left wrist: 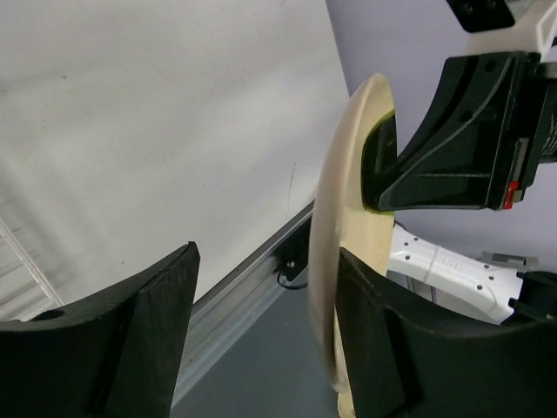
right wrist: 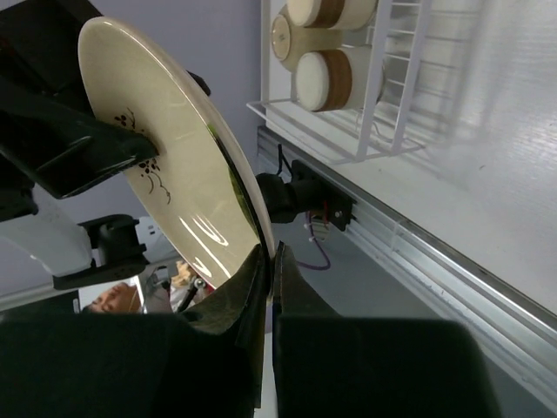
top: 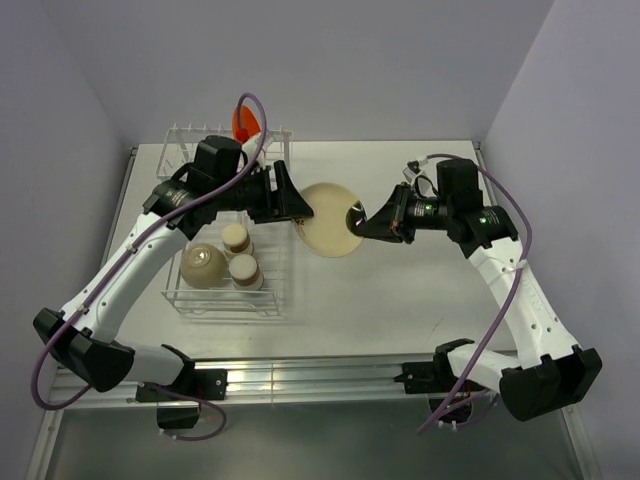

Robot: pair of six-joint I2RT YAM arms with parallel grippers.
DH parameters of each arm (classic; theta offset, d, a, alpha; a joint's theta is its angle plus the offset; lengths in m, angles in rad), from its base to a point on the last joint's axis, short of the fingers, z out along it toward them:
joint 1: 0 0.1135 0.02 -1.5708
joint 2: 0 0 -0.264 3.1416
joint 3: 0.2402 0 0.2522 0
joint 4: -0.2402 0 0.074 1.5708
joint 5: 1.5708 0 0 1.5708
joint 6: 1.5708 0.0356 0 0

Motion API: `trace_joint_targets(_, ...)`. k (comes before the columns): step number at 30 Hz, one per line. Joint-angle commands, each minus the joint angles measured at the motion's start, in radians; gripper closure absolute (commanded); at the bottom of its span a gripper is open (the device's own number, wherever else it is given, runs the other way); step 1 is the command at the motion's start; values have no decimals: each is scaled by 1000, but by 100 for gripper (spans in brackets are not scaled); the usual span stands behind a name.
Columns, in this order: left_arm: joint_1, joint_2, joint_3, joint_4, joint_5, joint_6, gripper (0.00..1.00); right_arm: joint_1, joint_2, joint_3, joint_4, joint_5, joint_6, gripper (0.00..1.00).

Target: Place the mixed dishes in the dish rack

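The cream plate (top: 328,220) is held roughly flat above the table, just right of the dish rack (top: 283,300). My right gripper (top: 365,222) is shut on its right rim (right wrist: 274,252). My left gripper (top: 300,208) is open around the opposite rim: the plate (left wrist: 348,218) rests against one finger (left wrist: 383,348), and the other finger (left wrist: 148,322) stands well apart. In the rack lie a white-beige bowl (top: 203,266) and two small cups (top: 236,238) (top: 246,270). An orange-red plate (top: 245,125) stands upright among the prongs at the rack's far end.
The white wire rack (right wrist: 383,131) takes up the left of the table. An aluminium rail (top: 320,378) runs along the near edge. Purple-grey walls close in the back and both sides.
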State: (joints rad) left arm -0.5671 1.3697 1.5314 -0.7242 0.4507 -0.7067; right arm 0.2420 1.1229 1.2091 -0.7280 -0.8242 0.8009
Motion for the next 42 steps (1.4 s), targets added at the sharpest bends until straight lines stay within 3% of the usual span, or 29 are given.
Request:
trace_joint_targets(1,-4,-63,-22,20,49,32,33,17,-17,50,55,-70,30,100)
trace_joint_targets(2,-5,-78,-42,32,63,27,36,20,-17,46,71,-79,40,100)
trace_joint_targets(6,-5,-106,-74,107,120,4,65,37,-9,36,98,-82,46,100)
trace_joint_targets(7,-4,-112,-86,123,134,-10,80,42,-8,41,95,-81,44,100)
trace_joint_targets(9,-4,-119,-94,155,181,-25,100,48,1,53,91,-73,37,100)
trace_joint_targets(10,-5,-126,-91,170,181,-28,100,51,3,61,85,-66,32,96)
trace_joint_targets(14,7,-190,-54,173,65,-13,100,54,12,116,0,-12,-28,56)
trace_joint_targets(18,64,-166,62,128,-56,36,100,52,17,205,-100,95,-72,48)
trace_joint_targets(20,114,-94,192,57,-98,94,100,51,8,219,-126,149,-75,42)
trace_joint_targets(24,144,-6,403,26,-266,205,100,51,-21,221,-145,171,-71,41)
trace_joint_targets(27,167,32,515,23,-446,251,100,51,-26,204,-166,165,-83,41)
trace_joint_targets(28,176,35,544,28,-568,260,100,51,-28,198,-171,160,-88,41)
trace_joint_targets(35,191,32,555,114,-1004,375,100,51,-67,121,-180,143,-103,43)
trace_joint_targets(42,190,81,596,77,-1156,530,100,52,-55,113,-203,139,-134,44)
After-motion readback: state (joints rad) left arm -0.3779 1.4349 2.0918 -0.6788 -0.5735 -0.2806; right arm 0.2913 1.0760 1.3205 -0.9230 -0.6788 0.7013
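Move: The cream plate, held by the right fingers at its right edge, has its middle some 6 cm right of the left hand's open fingers and about 2 cm lower. From the left hand, the rack's upper tier is about 18 cm ahead, 15 left and 12 down; the red plate standing in it, 19 ahead, 11 left, 5 down. From the right hand, the cream plate's middle is about 6 cm left, 1 ahead and 2 down. Left pinches the cream plate, right opens, left swings it some 20 cm left and up, forward above the rack. ##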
